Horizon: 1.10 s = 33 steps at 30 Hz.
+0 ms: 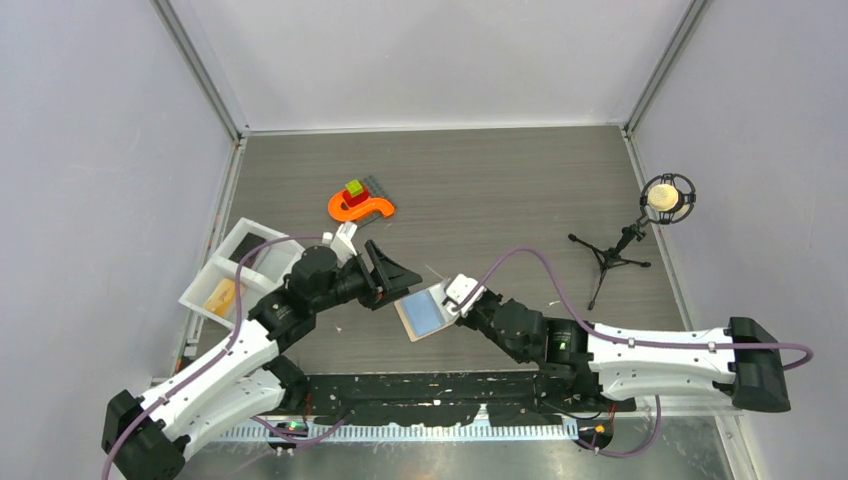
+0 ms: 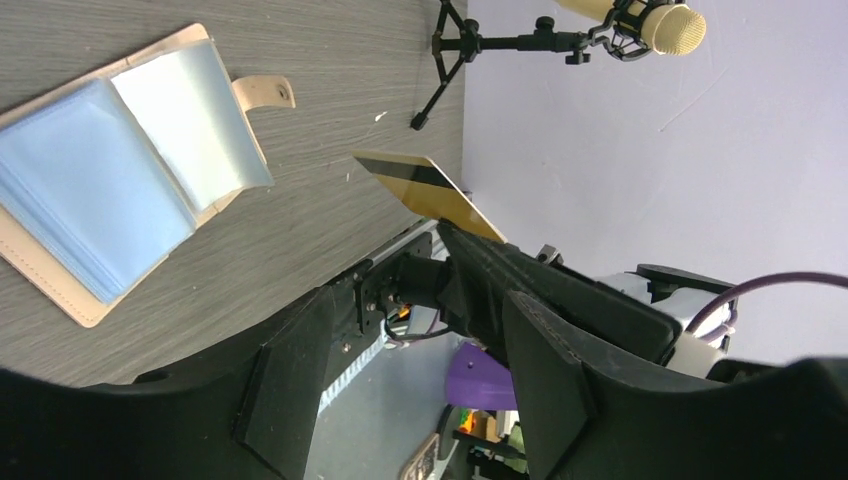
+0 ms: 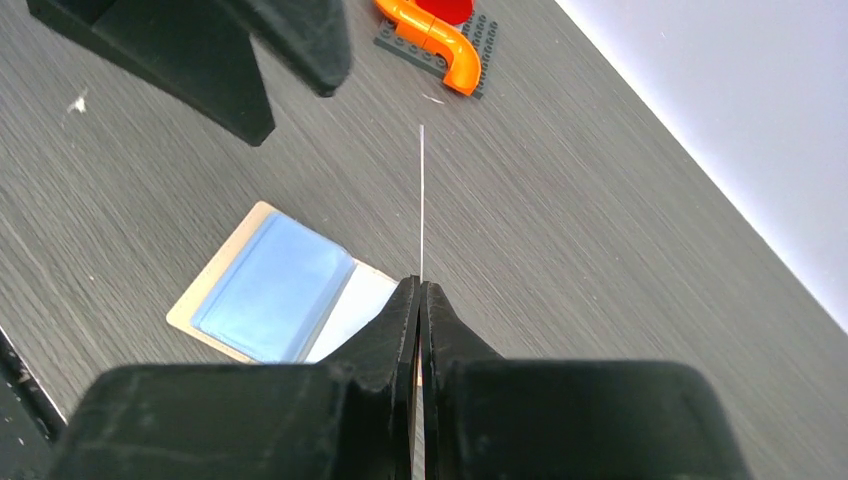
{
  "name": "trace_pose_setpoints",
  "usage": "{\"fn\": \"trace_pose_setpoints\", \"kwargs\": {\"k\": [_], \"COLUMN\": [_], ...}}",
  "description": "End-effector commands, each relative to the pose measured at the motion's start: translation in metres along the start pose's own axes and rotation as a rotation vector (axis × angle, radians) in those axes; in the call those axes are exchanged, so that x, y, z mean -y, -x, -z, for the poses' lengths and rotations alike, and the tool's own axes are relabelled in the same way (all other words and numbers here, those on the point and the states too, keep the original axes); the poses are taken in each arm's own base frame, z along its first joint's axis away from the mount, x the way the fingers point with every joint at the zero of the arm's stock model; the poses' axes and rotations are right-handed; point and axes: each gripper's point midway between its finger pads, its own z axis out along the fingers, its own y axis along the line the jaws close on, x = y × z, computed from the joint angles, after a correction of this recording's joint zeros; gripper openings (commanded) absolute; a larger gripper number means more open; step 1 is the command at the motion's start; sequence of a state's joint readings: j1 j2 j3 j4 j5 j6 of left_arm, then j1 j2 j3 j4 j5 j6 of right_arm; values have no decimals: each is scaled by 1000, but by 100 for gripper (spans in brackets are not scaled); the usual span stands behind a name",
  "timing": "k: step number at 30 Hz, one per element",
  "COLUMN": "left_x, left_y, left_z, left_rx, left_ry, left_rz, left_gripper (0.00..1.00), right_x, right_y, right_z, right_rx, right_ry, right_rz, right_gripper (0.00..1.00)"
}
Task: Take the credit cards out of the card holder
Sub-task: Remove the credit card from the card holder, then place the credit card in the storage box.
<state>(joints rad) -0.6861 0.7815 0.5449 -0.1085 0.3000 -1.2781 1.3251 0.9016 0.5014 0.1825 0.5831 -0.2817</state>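
The card holder lies open on the table, pale blue inner faces up, between the two grippers. In the left wrist view it shows its beige snap tab. My right gripper is shut on an orange-yellow credit card with a black stripe and holds it above the table, just right of the holder. In the right wrist view the card is edge-on, sticking out of the closed gripper, with the holder below left. My left gripper is open and empty, just left of the holder.
A white multi-compartment tray stands at the left edge, with something yellowish in its near compartment. An orange S-shaped toy with small blocks lies behind the grippers. A microphone on a tripod stands at the right.
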Motion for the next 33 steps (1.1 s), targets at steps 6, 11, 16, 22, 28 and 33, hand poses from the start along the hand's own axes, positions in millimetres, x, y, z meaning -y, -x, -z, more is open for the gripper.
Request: {"fn": "trace_pose_setpoints", "kwargs": {"k": [6, 11, 16, 22, 28, 33], "left_x": [20, 13, 14, 11, 17, 4], "left_y": [1, -1, -3, -3, -4, -4], "left_z": [-4, -11, -16, -19, -21, -25], "left_rx": [-6, -16, -35, -36, -43, -66], "left_ry": [-103, -99, -117, -129, -189, -145], "left_rz": [49, 78, 103, 114, -18, -242], "left_gripper": [65, 61, 44, 10, 0, 0], "right_x": [-7, -18, -27, -32, -38, -41], "right_y": [27, 34, 33, 27, 14, 14], "right_z": [-5, -5, -6, -5, 0, 17], "right_rx": [3, 13, 7, -17, -48, -20], "right_ry": [-82, -72, -67, -69, -33, 68], "right_rz": [120, 152, 195, 235, 184, 19], "right_gripper": [5, 5, 5, 5, 32, 48]}}
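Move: The gold card stands on edge in the right hand's shut fingers, its middle about 2 cm ahead and 2 cm left of that hand. From the open left hand it lies some 3 cm ahead, 6 cm right and a centimetre lower. The open card holder is about 19 cm below the left hand, 1 cm ahead and 4 cm right. The orange toy is some 25 cm ahead and 12 cm left, the white tray 9 cm ahead and 37 cm left, both at table height. The left fingers close fully and pinch the near end of the gold card as the right hand feeds it in, carrying it about 4 cm left and back and rolling some 15 degrees. The left hand edges only about 2 cm right and 2 cm down. Once the left has shut, the right fingers open about halfway, let go and start to draw back. ##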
